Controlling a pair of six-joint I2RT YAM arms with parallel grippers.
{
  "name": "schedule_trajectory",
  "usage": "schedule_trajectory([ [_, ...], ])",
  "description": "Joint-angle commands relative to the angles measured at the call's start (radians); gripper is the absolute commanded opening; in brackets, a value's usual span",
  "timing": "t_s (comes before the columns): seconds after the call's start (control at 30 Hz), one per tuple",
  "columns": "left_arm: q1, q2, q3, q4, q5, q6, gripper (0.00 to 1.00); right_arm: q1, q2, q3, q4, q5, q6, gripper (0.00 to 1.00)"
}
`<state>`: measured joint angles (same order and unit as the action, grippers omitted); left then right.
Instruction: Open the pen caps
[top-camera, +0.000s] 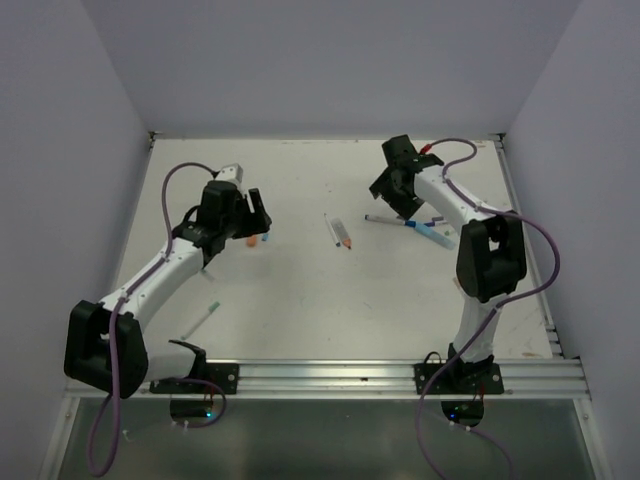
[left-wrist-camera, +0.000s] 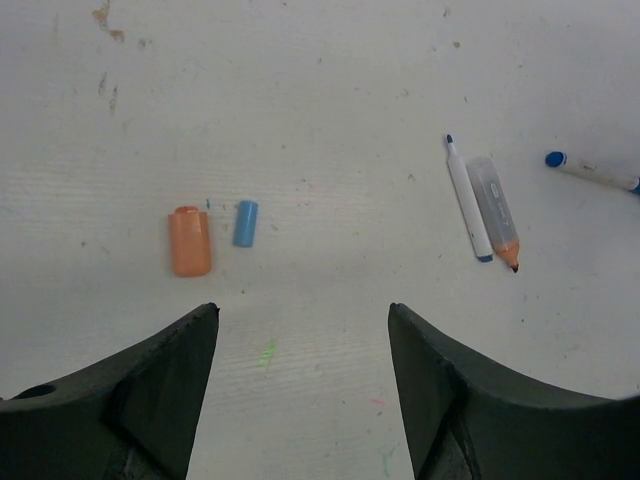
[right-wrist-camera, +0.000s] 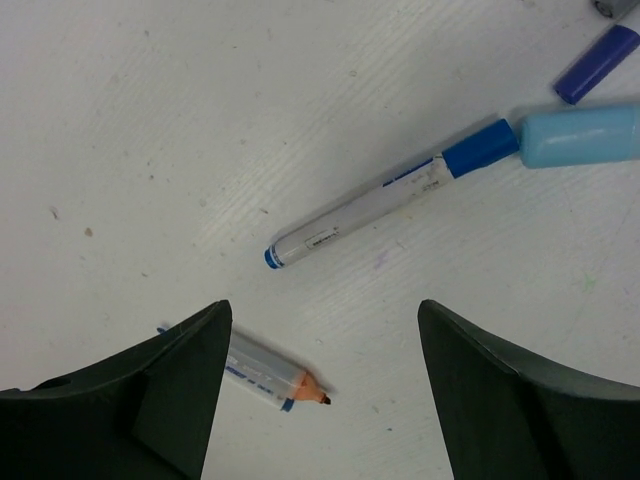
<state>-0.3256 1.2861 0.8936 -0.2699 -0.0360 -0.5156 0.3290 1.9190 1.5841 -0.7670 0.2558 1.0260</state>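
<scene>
Two loose pen caps lie on the white table just ahead of my left gripper (left-wrist-camera: 303, 310): an orange cap (left-wrist-camera: 190, 241) and a smaller blue cap (left-wrist-camera: 245, 223). That gripper (top-camera: 258, 222) is open with nothing between its fingers. At the table's middle lie a thin blue-tipped pen (left-wrist-camera: 468, 200) and an uncapped orange-tipped pen (left-wrist-camera: 495, 212). My right gripper (right-wrist-camera: 325, 305) is open and empty above the table. Ahead of it lies a white-barrelled pen (right-wrist-camera: 385, 205) whose blue cap meets a light-blue pen (right-wrist-camera: 580, 135). The orange-tipped pen (right-wrist-camera: 270, 375) pokes out beside the right gripper's left finger.
A dark blue piece (right-wrist-camera: 597, 62) lies at the far right of the right wrist view. A green-ended pen (top-camera: 203, 318) rests near the left arm's base. Walls close the table on the left, back and right. A metal rail (top-camera: 330, 378) runs along the near edge.
</scene>
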Motion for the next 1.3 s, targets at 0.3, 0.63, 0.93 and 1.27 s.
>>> schedule_trajectory([
  [0.3,-0.142,-0.067,-0.03,0.05,0.016,-0.054,0.72,0.004,0.112,0.082,-0.075,0.111,0.304,0.78],
  [0.63,-0.158,-0.087,-0.048,0.046,-0.016,-0.044,0.73,0.002,0.216,0.132,-0.103,0.112,0.347,0.74],
  [0.93,-0.158,-0.094,-0.045,0.034,-0.036,-0.038,0.73,0.007,0.215,0.074,-0.087,0.111,0.341,0.66],
  [1.27,-0.158,-0.134,-0.059,0.04,-0.047,-0.049,0.73,0.031,0.239,0.042,-0.146,0.097,0.298,0.49],
])
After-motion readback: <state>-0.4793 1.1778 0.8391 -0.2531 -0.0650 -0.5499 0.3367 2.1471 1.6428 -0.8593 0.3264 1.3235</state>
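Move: The blue-capped pen's middle lies about 9 cm below the open right hand, some 3 cm to its right and 1 cm back. From that hand, the orange-tipped pen is about 9 cm left and 4 cm back, with the white pen some 12 cm left and 3 cm back; the fat light-blue pen lies about 13 cm right and 5 cm back. From the left hand, the blue-capped pen is roughly 32 cm right, 8 cm ahead and 14 cm below. Down almost straight, about 8 cm, the right hand sinks onto the barrel of the blue-capped pen, turning some 15 degrees clockwise and tipping slightly steeper, while its fingers narrow to straddle the barrel between its middle and plain end, not yet shut. The left hand, empty and still open, shifts about 5 cm right and 3 cm back, away from the loose orange and blue caps. ##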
